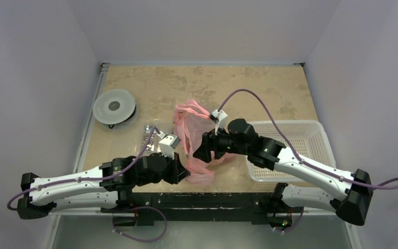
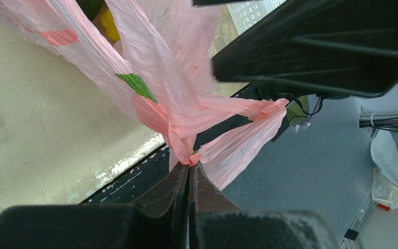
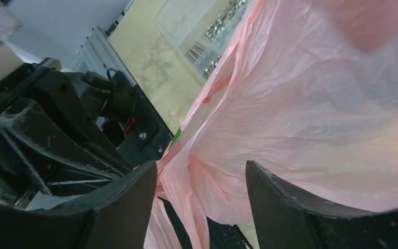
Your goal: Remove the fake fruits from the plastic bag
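The pink plastic bag (image 1: 194, 136) is stretched up off the table's near middle, between both arms. My left gripper (image 2: 190, 165) is shut on a bunched, knotted bit of the bag (image 2: 186, 124) near the table's front edge. In the left wrist view, one yellow fake fruit (image 2: 110, 26) and a dark green one (image 2: 90, 6) show through the film at the top. My right gripper (image 3: 202, 174) is open just right of the left one, with loose folds of the bag (image 3: 311, 104) hanging between its fingers (image 3: 129, 199). No fruit shows in the right wrist view.
A white perforated basket (image 1: 311, 136) stands on the right side of the table. A clear box of small metal parts (image 1: 149, 134) lies just left of the bag, and a round grey disc (image 1: 114, 106) sits at the far left. A black rail (image 1: 207, 199) runs along the front edge.
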`<state>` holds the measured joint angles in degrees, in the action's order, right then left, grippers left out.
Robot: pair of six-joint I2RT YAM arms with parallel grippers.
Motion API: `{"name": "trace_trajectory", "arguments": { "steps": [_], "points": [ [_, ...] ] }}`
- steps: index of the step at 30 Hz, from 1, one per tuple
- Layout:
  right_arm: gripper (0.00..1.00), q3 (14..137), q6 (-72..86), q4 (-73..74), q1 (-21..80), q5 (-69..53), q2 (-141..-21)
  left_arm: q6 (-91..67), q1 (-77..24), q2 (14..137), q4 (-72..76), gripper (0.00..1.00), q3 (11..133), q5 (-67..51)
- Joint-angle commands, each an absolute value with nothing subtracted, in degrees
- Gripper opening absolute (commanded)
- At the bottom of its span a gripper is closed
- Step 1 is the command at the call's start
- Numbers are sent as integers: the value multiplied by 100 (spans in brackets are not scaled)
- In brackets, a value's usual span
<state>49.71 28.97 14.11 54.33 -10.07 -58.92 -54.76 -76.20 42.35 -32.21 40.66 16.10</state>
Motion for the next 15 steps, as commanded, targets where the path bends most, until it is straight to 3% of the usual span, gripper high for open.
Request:
{"name": "trace_trajectory", "arguments": {
  "steps": [1, 15],
  "points": [
    [57, 4978, 3464, 358, 5574, -1116, -6375, -5693, -7646, 4192, -3121, 0, 4046, 1627],
    [45, 4811, 3459, -256, 5634, -1267, -7217, -5854, -7646, 4408, -3323, 0, 4110, 1644]
  ]
}}
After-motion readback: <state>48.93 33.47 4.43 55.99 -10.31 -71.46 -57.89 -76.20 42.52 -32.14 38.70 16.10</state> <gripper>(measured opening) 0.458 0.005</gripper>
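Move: The right hand, partly open, hangs over the plastic bag: the bag's open left edge is about 6 cm to its left, level fore and aft, and some 6 cm below. The pinched bag corner lies roughly 9 cm back, 4 cm left and 5 cm lower; the screw box is 17 cm left, 4 cm ahead, near 20 cm down. From the left hand, that open edge is about 9 cm ahead and 2 cm left, slightly lower. The right hand sinks about 5 cm and moves 4 cm left towards the bag's open edge, fingers partly closing. ##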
